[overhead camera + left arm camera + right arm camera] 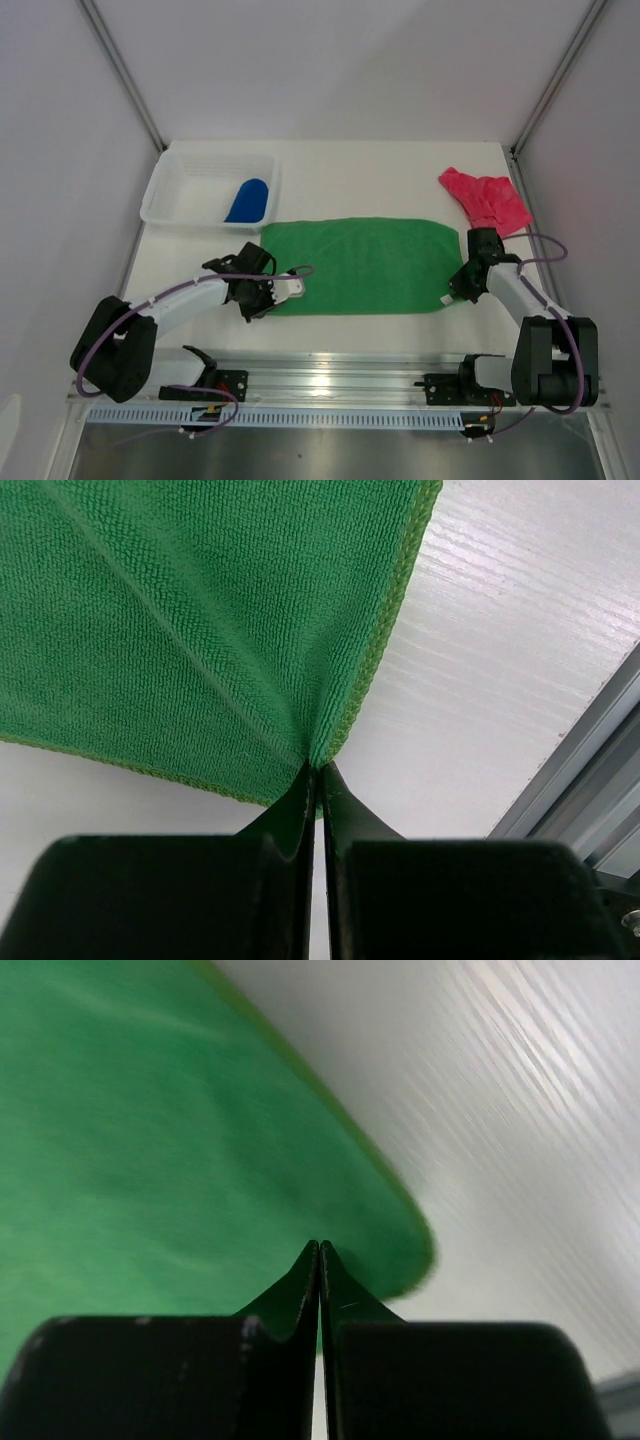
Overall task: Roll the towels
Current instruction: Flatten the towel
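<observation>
The green towel (360,265) lies spread flat in the middle of the table. My left gripper (274,299) is at its near left corner. In the left wrist view this gripper (318,768) is shut on that corner of the green towel (180,610), and the cloth puckers into the tips. My right gripper (458,290) is at the near right corner. In the blurred right wrist view it (320,1245) is shut just over the green towel (150,1140), and I see no cloth pinched. The blue towel (248,200) sits rolled in the basket. The pink towel (487,198) lies crumpled at the back right.
A white mesh basket (165,190) stands at the back left of the table. A metal rail (340,380) runs along the near edge, where both arm bases are bolted. White walls and frame posts close in the sides.
</observation>
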Motion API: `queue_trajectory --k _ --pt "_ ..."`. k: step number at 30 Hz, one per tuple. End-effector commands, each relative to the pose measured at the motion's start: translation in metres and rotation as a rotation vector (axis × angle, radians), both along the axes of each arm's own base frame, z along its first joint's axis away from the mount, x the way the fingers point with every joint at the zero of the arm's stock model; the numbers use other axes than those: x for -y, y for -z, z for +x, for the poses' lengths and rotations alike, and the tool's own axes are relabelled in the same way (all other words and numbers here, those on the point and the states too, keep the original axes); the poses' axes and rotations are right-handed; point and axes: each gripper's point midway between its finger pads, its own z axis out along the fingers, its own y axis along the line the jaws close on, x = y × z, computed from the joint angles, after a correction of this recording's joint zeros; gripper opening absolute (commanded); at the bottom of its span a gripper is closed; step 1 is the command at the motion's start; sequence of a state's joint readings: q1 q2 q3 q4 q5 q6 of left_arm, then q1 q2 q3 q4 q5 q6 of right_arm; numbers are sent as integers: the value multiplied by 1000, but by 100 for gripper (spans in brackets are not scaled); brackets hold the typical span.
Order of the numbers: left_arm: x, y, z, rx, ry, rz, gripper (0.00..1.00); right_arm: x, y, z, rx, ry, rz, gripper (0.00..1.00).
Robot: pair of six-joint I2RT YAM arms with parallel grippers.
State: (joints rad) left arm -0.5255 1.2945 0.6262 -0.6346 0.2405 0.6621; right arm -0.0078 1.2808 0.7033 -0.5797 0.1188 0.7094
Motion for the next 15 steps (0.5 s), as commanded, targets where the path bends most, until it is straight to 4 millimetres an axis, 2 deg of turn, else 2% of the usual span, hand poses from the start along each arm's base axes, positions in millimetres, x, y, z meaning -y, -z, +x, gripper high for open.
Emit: queue_trajectory --k 1,4,6,8,9,11,12,13,15 --pt "-6 2 -21 -56 -10 5 2 1 20 -47 -127 125 19 0" --pt "-9 4 -27 -58 -6 9 2 13 32 -65 -175 187 -17 0" --pt "-11 4 -30 -65 -2 11 2 19 28 -61 -165 202 -20 0" --pt "-12 3 -29 -53 0 14 2 22 17 -49 -133 169 -29 2" --pt "-12 3 -28 -48 1 16 2 24 -2 -26 -61 144 -35 4" --pt "-14 4 -26 -39 0 24 4 23 -32 12 67 30 -52 21" --pt "-13 3 -24 -33 -1 22 4 21 -46 29 127 -9 -57 48" --pt "-13 3 -24 -34 -4 22 4 21 -65 53 193 -39 -49 55" --pt "-11 2 -23 -33 -6 19 7 25 -83 84 260 -99 -78 64"
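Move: The green towel's near right corner lies about 4 cm back and 2 cm to the right of the right hand's shut fingers, some 3 cm below them. Its white tag is about 2 cm back and 2 cm to the left, and the red towel lies some 20 cm ahead and 7 cm to the right. The left hand already pinches the near left corner right at its fingertips, with the blue roll about 26 cm straight ahead of it. The green towel's near right corner is swept back by the right hand, which drops about 2.5 cm and comes back some 5 cm with shut fingertips. It then reverses, rising about 6 cm and reaching forward about 7 cm along the right side while its fingers open beyond halfway. The left hand keeps its pinch, dragging the near left corner back and slightly left by 1.5 cm. ##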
